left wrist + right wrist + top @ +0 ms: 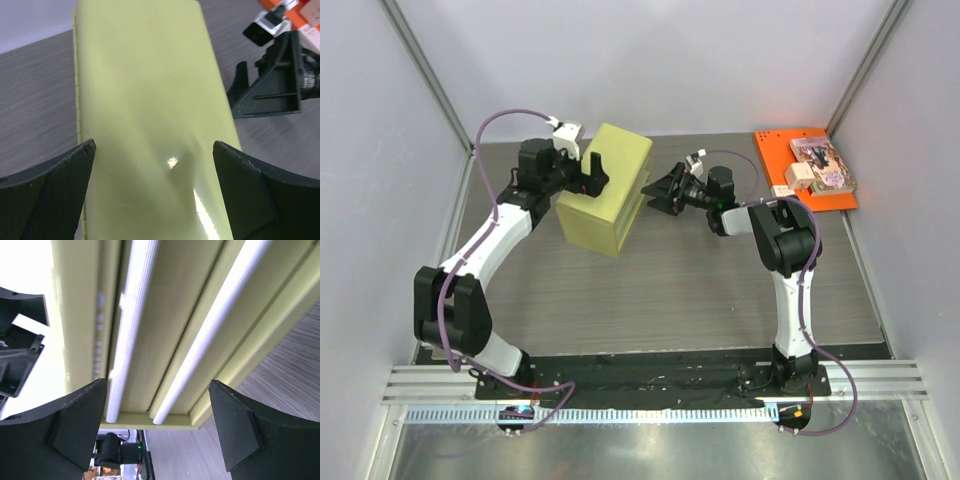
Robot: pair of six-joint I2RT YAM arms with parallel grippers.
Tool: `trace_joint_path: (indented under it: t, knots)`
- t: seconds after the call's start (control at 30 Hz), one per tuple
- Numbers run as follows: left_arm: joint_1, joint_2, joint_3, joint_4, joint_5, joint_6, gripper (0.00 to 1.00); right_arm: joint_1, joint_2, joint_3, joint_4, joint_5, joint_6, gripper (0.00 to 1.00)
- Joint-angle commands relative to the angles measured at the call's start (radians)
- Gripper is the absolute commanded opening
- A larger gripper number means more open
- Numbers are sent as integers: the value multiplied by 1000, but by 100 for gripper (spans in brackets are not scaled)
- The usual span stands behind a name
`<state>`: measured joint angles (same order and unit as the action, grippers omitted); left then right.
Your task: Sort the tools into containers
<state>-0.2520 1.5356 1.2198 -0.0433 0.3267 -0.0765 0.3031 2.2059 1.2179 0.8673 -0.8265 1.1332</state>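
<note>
A tall yellow-green container [605, 195] with stacked drawers stands at the middle of the table. My left gripper [598, 175] is at its upper left side, open, with both fingers spread over its smooth top face [145, 75]. My right gripper [652, 192] is open and points at the container's right face. In the right wrist view the ribbed drawer fronts [170, 315] lie just beyond the fingers [75, 420], with nothing between them. An orange tray [775, 150] at the back right holds several small items [820, 165]. I cannot tell which of them are tools.
Grey side walls close in the table on the left, right and back. Bare wood-grain tabletop [680, 290] lies between the container and the arm bases. The right gripper's black body [270, 85] shows beside the container in the left wrist view.
</note>
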Motion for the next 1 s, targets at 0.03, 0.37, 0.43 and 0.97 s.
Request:
trace_joint_path:
  t: [0.03,0.37,0.43,0.97]
  knots:
    - [-67,0,35,-4,-149,72,100,17,-29,48,95,-8,48,88]
    - [-127,26,4,6,-209,129,100,57,37,104,102,-5,77,82]
    - [-136,31,3,8,-213,136,100,64,51,118,110,-6,99,79]
    - [-205,52,-26,29,-279,201,100,71,107,140,239,-20,211,55]
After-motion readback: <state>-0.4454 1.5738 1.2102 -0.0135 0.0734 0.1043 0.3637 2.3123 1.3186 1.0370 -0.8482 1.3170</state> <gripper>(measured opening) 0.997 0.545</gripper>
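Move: The right hand is low on the right side of the yellow drawer cabinet. The middle of the upper handle lies about 4 cm left, 3 cm ahead and 2 cm above it, with the lower handle directly beneath, some 3 cm below hand height. The left hand hovers just over the cabinet's top: its middle is about 1 cm ahead, 3 cm right and 3 cm down; the upper handle lies some 8 cm right, 1 cm back and 9 cm below. Leftward into the drawer face, the right hand eases in about 4 cm, rising 2 cm, dipping, then rising again, while its wide-open fingers close to just over half and come up at the upper handle. Meanwhile the open left hand slides some 4 cm right over the cabinet's top towards the drawer-side edge, sinking 2 cm and rolling about 15 degrees with its left side rising. ##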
